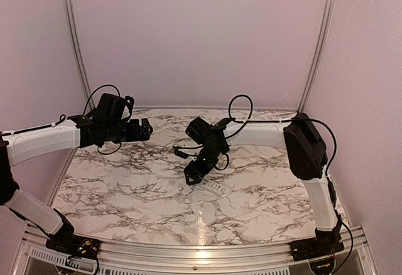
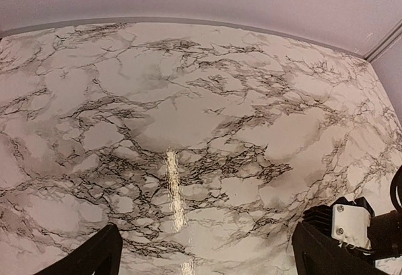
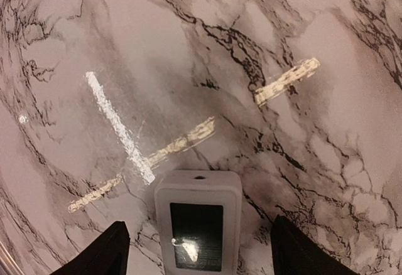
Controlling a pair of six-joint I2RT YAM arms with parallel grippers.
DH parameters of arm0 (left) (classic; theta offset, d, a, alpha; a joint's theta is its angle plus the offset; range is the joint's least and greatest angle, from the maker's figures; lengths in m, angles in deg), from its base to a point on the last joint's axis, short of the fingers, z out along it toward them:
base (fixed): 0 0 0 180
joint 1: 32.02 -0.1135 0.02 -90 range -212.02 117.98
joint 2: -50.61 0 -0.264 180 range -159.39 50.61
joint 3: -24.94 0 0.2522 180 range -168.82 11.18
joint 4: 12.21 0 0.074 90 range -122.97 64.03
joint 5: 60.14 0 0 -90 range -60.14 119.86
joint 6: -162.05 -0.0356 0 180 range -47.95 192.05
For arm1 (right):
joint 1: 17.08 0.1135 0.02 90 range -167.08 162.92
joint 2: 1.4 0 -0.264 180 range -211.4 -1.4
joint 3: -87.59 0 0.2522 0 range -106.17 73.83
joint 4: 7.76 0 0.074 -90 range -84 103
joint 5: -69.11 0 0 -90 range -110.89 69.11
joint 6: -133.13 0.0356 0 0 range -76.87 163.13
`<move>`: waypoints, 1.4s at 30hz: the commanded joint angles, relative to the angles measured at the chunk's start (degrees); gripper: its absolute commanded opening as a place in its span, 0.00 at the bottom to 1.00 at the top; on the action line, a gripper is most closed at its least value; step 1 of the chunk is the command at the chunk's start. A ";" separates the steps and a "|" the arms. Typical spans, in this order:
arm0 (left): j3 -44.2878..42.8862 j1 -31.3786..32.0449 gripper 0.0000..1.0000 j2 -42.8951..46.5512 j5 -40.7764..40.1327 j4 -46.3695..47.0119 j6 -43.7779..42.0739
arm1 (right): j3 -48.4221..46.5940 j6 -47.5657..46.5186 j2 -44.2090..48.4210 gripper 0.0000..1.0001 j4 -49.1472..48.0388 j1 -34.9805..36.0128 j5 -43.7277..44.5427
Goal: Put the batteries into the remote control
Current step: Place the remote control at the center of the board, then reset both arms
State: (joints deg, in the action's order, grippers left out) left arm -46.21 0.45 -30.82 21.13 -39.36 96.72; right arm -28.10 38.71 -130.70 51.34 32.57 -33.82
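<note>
The remote control (image 3: pixel 198 190) is a small white bar with a dark window, lying flat on the marble table (image 3: pixel 301 130). In the top view the remote control (image 1: pixel 211 188) sits mid-table, just in front of my right gripper (image 1: pixel 192 173). My right gripper (image 3: pixel 198 226) hangs over it, open, one black finger on each side and a gap between each finger and the casing. My left gripper (image 1: pixel 145 129) is raised over the table's left back part, open and empty, and the left gripper (image 2: pixel 205 237) looks down on bare marble. The batteries are out of view.
The right arm's black and white wrist (image 2: pixel 352 225) shows at the lower right of the left wrist view. Lilac walls (image 1: pixel 201 36) close in the table at the back and sides. A metal rail (image 1: pixel 201 250) runs along the near edge.
</note>
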 commanded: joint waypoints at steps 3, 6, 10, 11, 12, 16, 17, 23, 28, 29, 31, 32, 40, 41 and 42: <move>-4.81 -0.90 0.99 -1.24 3.77 -1.83 1.05 | 4.32 1.32 4.95 0.79 -6.65 -1.80 -3.19; -8.56 -1.87 0.99 -2.49 4.13 -3.93 1.74 | 9.00 2.15 10.76 0.83 -12.86 -4.51 -6.58; -14.72 -3.56 0.99 -3.89 7.65 -6.04 0.68 | 16.48 3.56 19.39 0.99 -20.76 -9.02 -11.01; -16.22 -4.06 0.99 -4.30 8.03 -6.81 0.22 | 18.38 3.92 21.35 0.99 -22.55 -10.35 -11.47; -17.77 -4.37 0.99 -4.87 7.87 -7.88 -0.46 | 20.28 4.01 23.41 0.99 -24.38 -11.49 -11.64; -20.31 -5.26 0.99 -5.33 6.69 -9.81 -3.60 | 27.81 7.86 31.16 0.99 -32.49 -17.26 -12.27; -19.83 -5.93 0.99 -5.02 6.79 -9.35 -3.77 | 29.87 9.22 33.06 0.99 -34.59 -18.69 -12.69; -12.88 -7.33 0.99 -1.50 6.79 -5.51 -2.15 | 45.59 14.78 43.19 0.99 -48.37 -25.43 -14.06; -2.01 -7.33 0.99 1.45 4.65 0.29 0.50 | 56.30 17.25 47.68 0.99 -56.34 -27.34 -12.64; -0.04 -7.32 0.99 1.68 4.87 2.19 1.40 | 58.31 17.52 48.40 0.99 -58.43 -27.42 -11.90; 3.07 -7.33 0.99 1.83 5.16 4.34 2.69 | 61.48 17.95 49.39 0.99 -60.96 -27.50 -10.34; 4.28 -7.33 0.99 1.80 5.26 5.24 3.15 | 62.98 18.35 49.74 0.99 -62.55 -27.50 -10.13; 7.90 -7.33 0.99 0.11 4.88 8.37 2.61 | 67.31 20.28 49.54 0.99 -68.81 -27.51 -9.95; 7.98 -7.33 0.99 0.19 5.01 8.72 2.49 | 67.30 20.36 49.50 0.99 -68.95 -27.52 -9.93; 8.02 -7.33 0.99 0.33 4.99 8.88 2.36 | 67.26 20.39 49.59 0.99 -69.07 -27.56 -9.92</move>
State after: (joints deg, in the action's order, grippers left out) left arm -38.56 -6.81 -30.16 26.77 -34.35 99.30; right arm 39.26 57.83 -81.85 -13.03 5.44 -44.64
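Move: The remote control lies flat on the board, its screen end pointing left and forward, between my opened right fingers. They straddle it near the screen, so its middle is about 3 cm to my right hand's right, 2 cm back and a centimetre below. From my left hand it lies some 21 cm to the right, 9 cm back and about 17 cm down. I see nothing else near it. I open my right fingers the rest of the way and lift them straight off the remote control, then swing the hand away to the right, rising some 16 cm and easing forward before sinking about 6 cm; it ends roughly 19 cm to the right, the wrist tilting up and turning clockwise. My empty left hand rises about 10 cm and forward, then sinks back, ending 4 cm lower and farther left. ##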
